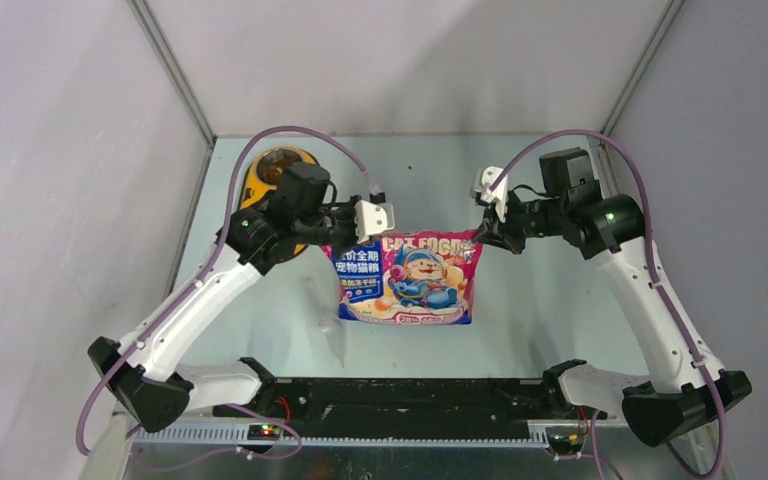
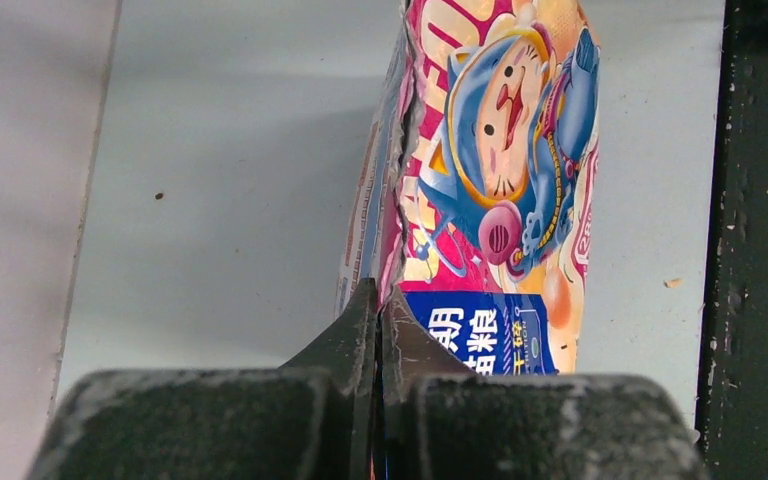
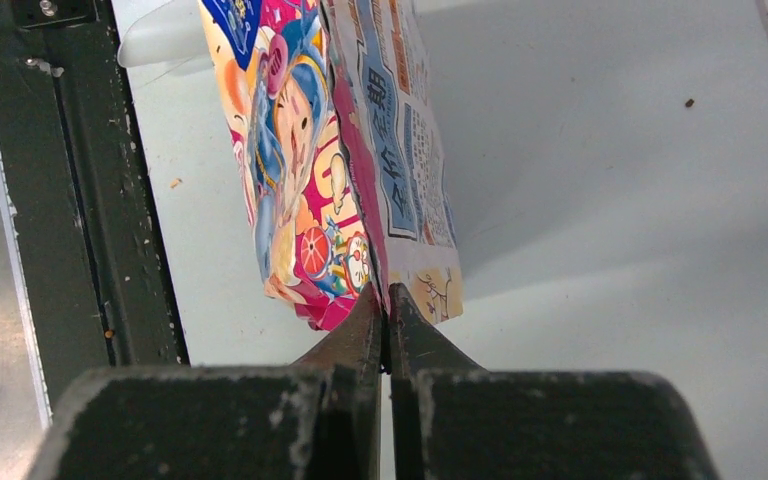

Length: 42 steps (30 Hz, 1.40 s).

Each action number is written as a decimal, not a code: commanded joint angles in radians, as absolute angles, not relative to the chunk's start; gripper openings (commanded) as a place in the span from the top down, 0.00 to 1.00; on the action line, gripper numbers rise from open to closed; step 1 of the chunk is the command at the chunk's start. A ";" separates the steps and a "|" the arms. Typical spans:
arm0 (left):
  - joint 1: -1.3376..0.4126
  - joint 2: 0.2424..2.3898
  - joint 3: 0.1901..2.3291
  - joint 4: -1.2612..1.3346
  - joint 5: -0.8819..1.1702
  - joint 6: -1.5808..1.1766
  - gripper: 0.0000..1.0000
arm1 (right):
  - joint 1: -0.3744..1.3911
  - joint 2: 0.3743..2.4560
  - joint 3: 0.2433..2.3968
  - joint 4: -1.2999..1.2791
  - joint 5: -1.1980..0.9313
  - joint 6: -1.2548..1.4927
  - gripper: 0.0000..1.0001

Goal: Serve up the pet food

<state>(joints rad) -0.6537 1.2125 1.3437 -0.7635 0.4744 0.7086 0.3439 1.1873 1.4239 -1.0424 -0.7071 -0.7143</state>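
Note:
A pink and blue cartoon-cat bag (image 1: 410, 275) stands between my two arms on the middle of the table. My left gripper (image 1: 345, 238) is shut on its upper left corner, and in the left wrist view the closed gripper (image 2: 378, 295) pinches the bag's (image 2: 500, 180) edge. My right gripper (image 1: 484, 236) is shut on the upper right corner; in the right wrist view the gripper (image 3: 387, 295) clamps the bag's (image 3: 330, 170) seam. No loose pet food shows plainly. A yellow bowl (image 1: 256, 172) behind the left arm looks dark brown inside; I cannot tell what that is.
A black rail (image 1: 400, 395) runs along the near edge between the arm bases. Grey walls close in the table on the left, right and back. A pale translucent plastic piece (image 3: 155, 35) lies on the table by the bag's lower end.

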 commanded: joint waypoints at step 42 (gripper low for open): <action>-0.139 0.875 1.214 -0.759 0.194 0.402 0.03 | 0.136 1.121 1.493 -0.911 -0.414 -0.369 0.05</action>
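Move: The left hand has the bag's top edge between its fingers, with the bag's left top corner about 10 cm to its left, level with it and at the same height. The yellow double bowl stands some 22 cm ahead, 23 cm left; the clear scoop lies roughly 11 cm left, 4 cm back, both about 25 cm below. The right hand holds the edge's other end, that right top corner just 1 cm to its right, and the left corner about 30 cm to its left. The left hand runs its nearly shut fingers leftward along the bag's top edge for about 9 cm, easing and closing slightly as it goes, then opens wide and carries on left towards the side of the double bowl, 17 cm in all, swinging almost 40 degrees counter-clockwise. The right hand keeps its pinch on the right top corner almost motionless until the left has begun to open, then lets go, opens wide and draws off about 4 cm right and a little forward, turning some 15 degrees clockwise. ##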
